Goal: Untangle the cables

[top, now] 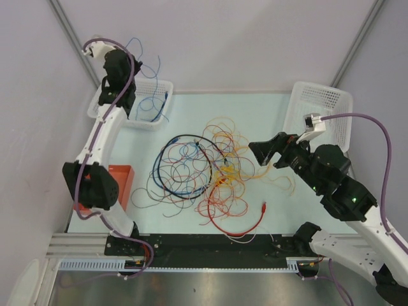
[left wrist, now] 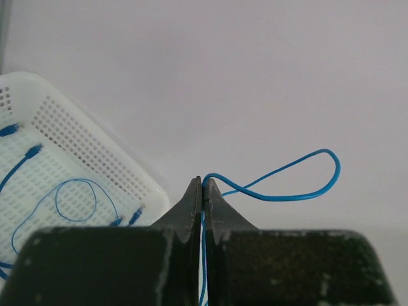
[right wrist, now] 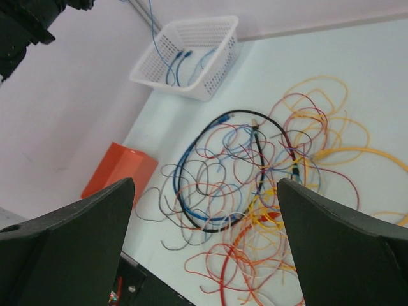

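Note:
The cables [top: 204,172] lie in a loose tangle mid-table: red, orange, yellow, blue, grey and black loops, also seen in the right wrist view [right wrist: 255,191]. My left gripper [top: 127,64] is raised above the back-left white basket [top: 150,121] and is shut on a thin blue cable [left wrist: 299,191]. That cable loops out to the right of the closed fingertips [left wrist: 203,182] and hangs down between them. My right gripper [top: 260,155] hovers over the right side of the tangle, open wide [right wrist: 205,185], with nothing between its fingers.
The left basket [left wrist: 95,159] holds other blue cables [top: 156,105]. A second white basket [top: 319,102] stands at the back right. An orange box [top: 121,182] sits at the left edge by the left arm. A thick red cable [top: 242,226] curves near the front edge.

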{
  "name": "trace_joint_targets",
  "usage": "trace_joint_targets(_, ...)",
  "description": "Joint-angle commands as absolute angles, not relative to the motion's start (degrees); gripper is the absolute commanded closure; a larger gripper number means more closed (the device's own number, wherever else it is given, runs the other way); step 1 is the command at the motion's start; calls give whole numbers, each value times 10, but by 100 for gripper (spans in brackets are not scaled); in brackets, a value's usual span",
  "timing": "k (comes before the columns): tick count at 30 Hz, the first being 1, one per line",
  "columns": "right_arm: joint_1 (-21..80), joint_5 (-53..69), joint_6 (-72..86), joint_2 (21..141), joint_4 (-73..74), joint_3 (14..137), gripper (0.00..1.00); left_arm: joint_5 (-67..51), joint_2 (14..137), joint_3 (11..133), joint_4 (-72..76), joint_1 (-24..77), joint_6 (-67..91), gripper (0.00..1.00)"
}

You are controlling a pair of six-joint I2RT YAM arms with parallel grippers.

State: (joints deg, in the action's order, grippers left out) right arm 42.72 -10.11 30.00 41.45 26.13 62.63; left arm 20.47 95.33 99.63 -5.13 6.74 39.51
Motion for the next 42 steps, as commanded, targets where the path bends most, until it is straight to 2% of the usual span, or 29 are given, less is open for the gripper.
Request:
trace_joint_targets(1, 416, -109, 253, 413, 226, 597, 0, 298, 1013, 999, 52, 57, 417, 100)
trace_joint_targets(8, 405, -104, 266, 412, 190, 544, 0, 437, 1088, 1012, 193, 55, 308, 100)
trace_joint_targets(12, 395, -90, 277, 417, 165, 514, 0, 454, 1135, 1042, 267, 55, 220, 100)
trace_joint_targets(15, 386, -80, 284, 428, 149, 499, 0, 454, 1165, 1069, 252, 55, 212, 100)
trace_joint_targets(18, 386, -77, 283, 438, 143, 497, 0, 464, 1167, 1036, 218, 56, 237, 98)
trace_joint_targets(19, 386, -76, 283, 439, 142, 497, 0, 467, 1165, 1022, 218, 55, 243, 91)
trace_joint_targets(20, 386, -76, 283, 439, 143, 497, 0, 471, 1160, 1011, 216, 55, 255, 70)
trace_joint_targets(22, 385, -73, 285, 437, 148, 497, 0, 484, 1158, 992, 197, 55, 258, 45)
trace_joint_targets(23, 382, -69, 287, 436, 149, 497, 0, 487, 1158, 994, 183, 56, 263, 2)
trace_joint_targets(28, 372, -51, 308, 426, 158, 497, 0, 480, 1124, 999, 98, 57, 297, 1)
trace_joint_targets(32, 371, -41, 316, 417, 162, 497, 0, 448, 1054, 951, 62, 78, 340, 0)
trace_joint_targets(37, 370, -44, 306, 416, 182, 497, 0, 382, 886, 770, 70, 137, 377, 0)
trace_joint_targets(38, 369, -48, 308, 415, 195, 497, 0, 367, 861, 701, 84, 163, 397, 0)
trace_joint_targets(42, 369, -55, 316, 427, 232, 497, 0, 298, 760, 576, 68, 231, 447, 0)
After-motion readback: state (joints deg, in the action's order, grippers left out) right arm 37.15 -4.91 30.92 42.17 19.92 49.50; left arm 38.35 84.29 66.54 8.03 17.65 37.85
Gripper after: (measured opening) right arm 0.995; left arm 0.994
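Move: My left hand, holding the thin blue cable high up, has the left white basket about 8 cm ahead, 8 cm to its left and some 35 cm below. The black cable ring lies roughly 19 cm back and 15 cm right of that hand, the red bin 29 cm back and 11 cm left. From my right hand the yellow knot is about 12 cm ahead, 7 cm left and 36 cm down; the basket is some 41 cm ahead and 47 cm left. I swing my left hand about 10 cm forward and left, sinking some 13 cm over the left white basket and turning counter-clockwise by about 25 degrees; there I open wide and let go of the blue cable, then draw back and right towards the black ring's side. My empty right hand, still open, sinks about 8 cm towards the tangle, easing slightly forward, then hovers. ##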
